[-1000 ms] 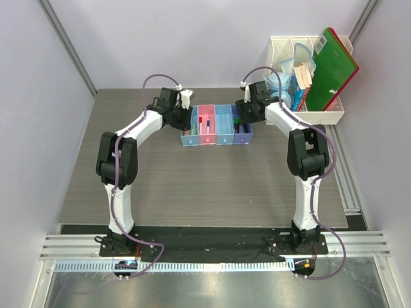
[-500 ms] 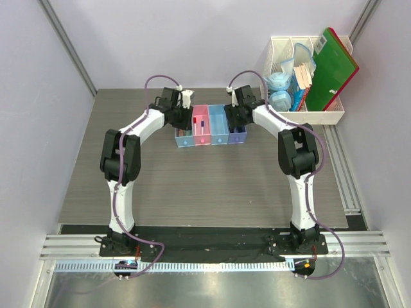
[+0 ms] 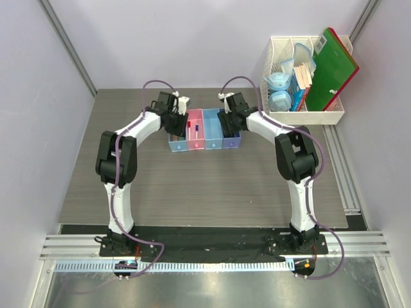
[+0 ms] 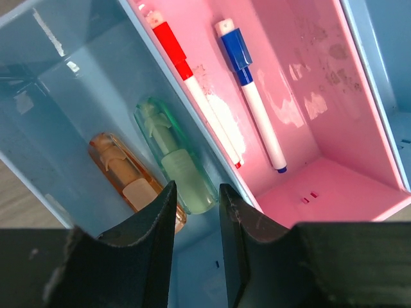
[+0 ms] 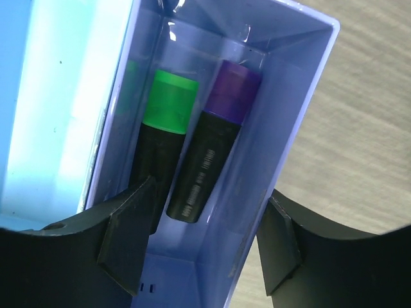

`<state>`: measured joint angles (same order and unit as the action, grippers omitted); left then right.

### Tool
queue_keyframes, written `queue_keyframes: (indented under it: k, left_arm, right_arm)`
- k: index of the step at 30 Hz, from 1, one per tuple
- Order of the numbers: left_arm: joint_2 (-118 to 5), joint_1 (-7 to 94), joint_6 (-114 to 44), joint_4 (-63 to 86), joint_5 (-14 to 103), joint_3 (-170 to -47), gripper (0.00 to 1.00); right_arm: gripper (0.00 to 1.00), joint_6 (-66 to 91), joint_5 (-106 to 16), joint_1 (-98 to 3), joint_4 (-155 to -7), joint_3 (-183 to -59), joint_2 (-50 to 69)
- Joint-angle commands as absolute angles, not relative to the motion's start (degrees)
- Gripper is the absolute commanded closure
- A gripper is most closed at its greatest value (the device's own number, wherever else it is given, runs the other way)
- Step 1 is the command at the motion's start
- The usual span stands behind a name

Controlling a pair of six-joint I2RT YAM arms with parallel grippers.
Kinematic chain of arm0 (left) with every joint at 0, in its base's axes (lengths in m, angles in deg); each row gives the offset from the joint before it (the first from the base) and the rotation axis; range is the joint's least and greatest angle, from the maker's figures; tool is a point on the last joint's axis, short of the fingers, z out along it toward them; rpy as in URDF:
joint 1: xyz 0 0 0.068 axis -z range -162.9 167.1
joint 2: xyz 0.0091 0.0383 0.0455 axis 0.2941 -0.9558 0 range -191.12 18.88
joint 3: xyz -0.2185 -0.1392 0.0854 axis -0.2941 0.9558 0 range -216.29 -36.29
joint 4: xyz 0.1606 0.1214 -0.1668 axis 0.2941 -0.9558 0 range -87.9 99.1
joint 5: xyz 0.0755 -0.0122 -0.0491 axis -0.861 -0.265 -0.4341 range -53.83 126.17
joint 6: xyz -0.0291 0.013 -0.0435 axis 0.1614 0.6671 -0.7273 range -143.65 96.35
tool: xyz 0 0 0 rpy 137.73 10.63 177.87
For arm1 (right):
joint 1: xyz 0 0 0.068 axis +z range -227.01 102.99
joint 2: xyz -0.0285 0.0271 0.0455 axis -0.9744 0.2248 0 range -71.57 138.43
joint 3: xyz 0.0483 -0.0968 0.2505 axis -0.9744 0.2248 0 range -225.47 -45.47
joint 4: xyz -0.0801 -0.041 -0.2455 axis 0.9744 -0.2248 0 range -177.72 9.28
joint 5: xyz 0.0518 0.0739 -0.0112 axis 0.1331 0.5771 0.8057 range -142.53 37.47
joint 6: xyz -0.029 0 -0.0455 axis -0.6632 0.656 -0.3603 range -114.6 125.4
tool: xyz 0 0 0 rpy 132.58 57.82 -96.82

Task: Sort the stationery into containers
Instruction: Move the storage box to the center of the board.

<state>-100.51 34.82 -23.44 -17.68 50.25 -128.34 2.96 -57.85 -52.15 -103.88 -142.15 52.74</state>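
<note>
The containers [image 3: 212, 131], four joined bins, stand mid-table at the back. In the left wrist view an orange piece [image 4: 131, 183] and a mint-green piece [image 4: 180, 170] lie in the end light blue bin [image 4: 58, 115]. A red-capped pen [image 4: 192, 86] and a blue-capped pen [image 4: 253, 106] lie in the pink bin [image 4: 334, 115]. My left gripper [image 4: 196, 199] hangs over the blue bin's near end, jaws narrowly apart, nothing between them. The purple bin [image 5: 282, 128] holds a green-ended marker [image 5: 160, 135] and a purple-ended marker [image 5: 212, 147]. My right gripper [image 5: 205, 240], open, straddles its outer wall.
A white slotted rack [image 3: 321, 115] at the back right holds a green folder [image 3: 331, 67], books and round blue items [image 3: 279, 90]. Bare grey tabletop [image 3: 205, 186] lies between the bins and the arm bases. Purple-grey walls close in both sides.
The row of bins has slid left across the table, away from the white rack. The right gripper moved left with it, one gripper at each end.
</note>
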Motion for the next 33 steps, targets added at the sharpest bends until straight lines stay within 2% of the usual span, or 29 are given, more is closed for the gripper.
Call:
queue_keyframes:
  k: [1, 9, 18, 33]
  left_arm:
    - [-94.33, 35.74, -20.58, -17.88, 53.48, -125.41, 0.67]
    - [-90.63, 35.74, -18.29, -19.2, 53.66, -121.02, 0.67]
    - [-88.52, 35.74, -17.76, -20.61, 54.89, -119.26, 0.67]
    - [-82.29, 35.74, -19.52, -20.87, 52.51, -126.02, 0.66]
  right_arm:
    - [0.35, 3.82, -53.32, -47.49, -103.75, -137.59, 47.61]
    - [0.35, 2.59, -51.03, -43.97, -104.1, -131.52, 41.37]
    - [0.35, 1.97, -52.0, -43.26, -104.45, -130.72, 39.61]
    - [0.31, -2.24, -57.36, -43.35, -112.89, -139.16, 34.52]
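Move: The storage box's middle lies about 11 cm right and 2 cm ahead of the left hand, whose fingers are down in the left compartment; the green highlighter lies some 2 cm ahead of them, the red marker about 4 cm right and 2 cm ahead. From the right hand, at the box's right wall, the middle is about 13 cm left and 2 cm ahead; the purple-capped marker is about 2 cm straight ahead, the green-capped one 4 cm left and 2 cm ahead. Back towards the arms' bases, both hands drag the storage box across the board, edging left by 2 or 3 cm: the right goes some 9 cm, fingers still astride the right wall, turning about 10 degrees counter-clockwise; the left goes nearly 5 cm, stops, then lifts straight up about 6 cm out of its compartment. The right just begins to rise; neither gripper opens or closes. ##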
